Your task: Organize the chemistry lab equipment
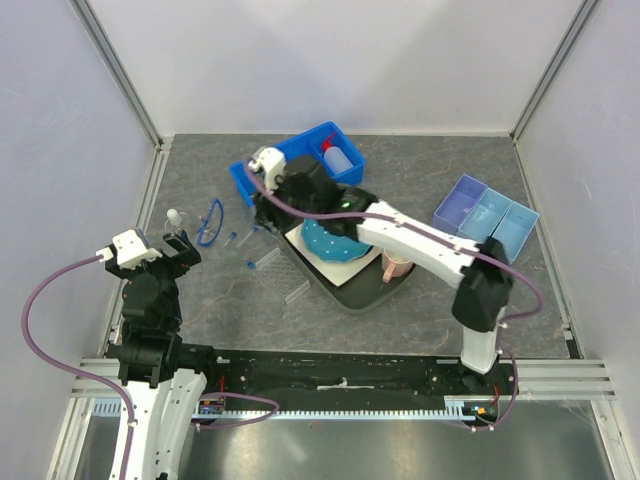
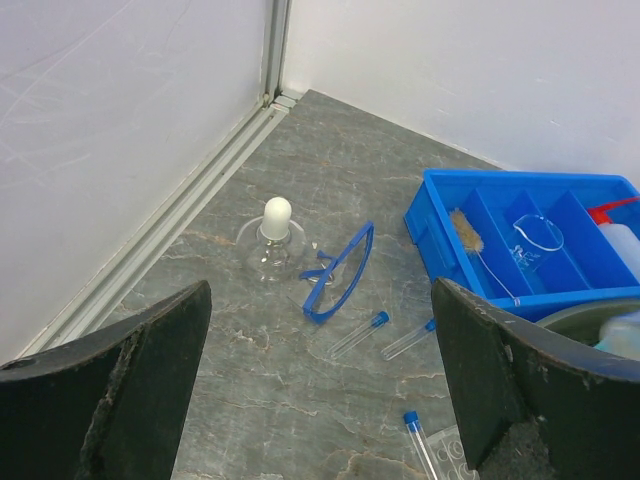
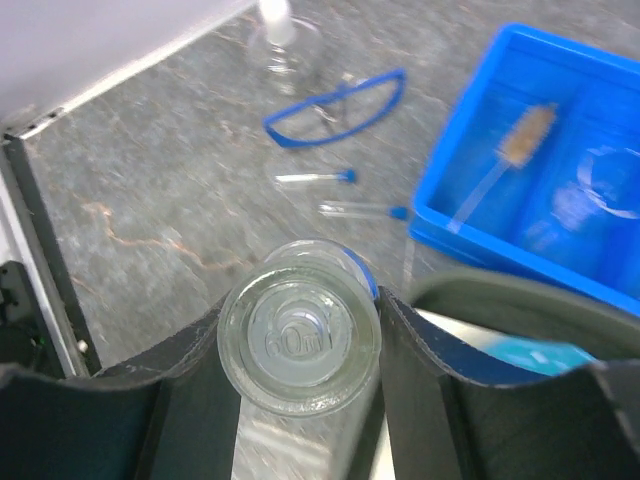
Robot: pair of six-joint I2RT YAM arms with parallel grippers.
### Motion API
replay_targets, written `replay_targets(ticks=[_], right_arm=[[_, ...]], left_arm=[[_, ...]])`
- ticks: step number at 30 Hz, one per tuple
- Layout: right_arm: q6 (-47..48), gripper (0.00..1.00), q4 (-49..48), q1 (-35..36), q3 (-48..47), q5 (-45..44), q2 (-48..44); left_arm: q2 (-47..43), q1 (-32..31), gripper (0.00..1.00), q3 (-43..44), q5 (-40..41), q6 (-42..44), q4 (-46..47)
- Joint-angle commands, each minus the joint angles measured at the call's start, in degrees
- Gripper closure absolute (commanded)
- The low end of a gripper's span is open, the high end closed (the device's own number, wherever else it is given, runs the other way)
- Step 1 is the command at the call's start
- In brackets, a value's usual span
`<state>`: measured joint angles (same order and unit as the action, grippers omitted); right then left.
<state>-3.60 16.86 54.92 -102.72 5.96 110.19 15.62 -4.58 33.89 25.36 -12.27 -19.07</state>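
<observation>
My right gripper (image 3: pixel 300 335) is shut on a clear glass bottle (image 3: pixel 298 345) with a blue cap, its round base facing the wrist camera. In the top view the right gripper (image 1: pixel 265 175) hangs over the left end of the blue bin (image 1: pixel 300 160). In the bin lie a small brush (image 3: pixel 522 138), a clear beaker (image 2: pixel 540 236) and a white squeeze bottle (image 1: pixel 337 156) with a red nozzle. My left gripper (image 2: pixel 315 385) stands open and empty above the table. Beyond it are the blue goggles (image 2: pixel 343 268), a white-capped bottle (image 2: pixel 273 240) and blue-capped vials (image 2: pixel 360 333).
A black tray (image 1: pixel 345 292) holds a blue dotted plate (image 1: pixel 335 242) and a pink mug (image 1: pixel 397 266). A light-blue divided tray (image 1: pixel 487 214) sits at the right. A clear rack (image 1: pixel 296 291) lies in front of the black tray. Walls and a metal rail (image 2: pixel 190 195) close the left side.
</observation>
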Motion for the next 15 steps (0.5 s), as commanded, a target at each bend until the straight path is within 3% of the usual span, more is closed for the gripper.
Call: replay_targets(ticks=[1, 10, 15], right_arm=[[5.2, 0.72, 2.7, -7.0, 7.1, 0.2, -13.0], [5.4, 0.71, 4.6, -36.1, 26.1, 0.6, -32.2], [6.4, 0.71, 4.7, -54.6, 29.4, 3.6, -32.6]], left_arm=[[-0.2, 0.3, 0.04, -0.1, -0.2, 1.1, 2.8], [-0.1, 0.3, 0.03, -0.2, -1.8, 1.0, 3.2], [0.1, 0.3, 0.04, -0.3, -2.7, 0.9, 3.4]])
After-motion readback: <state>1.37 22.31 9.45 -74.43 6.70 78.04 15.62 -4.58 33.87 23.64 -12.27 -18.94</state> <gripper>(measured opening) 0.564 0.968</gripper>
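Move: The right hand, holding the small glass vessel well above the table, has the purple and light-blue tray set roughly 49 cm to its right, 7 cm ahead and 21 cm below. On the way stand the grey tray with the plate, some 19 cm right and about level ahead, and the mug, about 30 cm right and 2 cm back. The blue box is 20 cm ahead, 4 cm right. From the left hand the tray set lies about 73 cm right, 16 cm ahead. Keeping its pinch on the small glass vessel, the right hand sweeps fast to the right, about 39 cm, and some 10 cm forward, over the far part of the grey tray towards the purple and light-blue tray set. It stays high throughout while turning around 45 degrees clockwise, the fingers unchanged. ##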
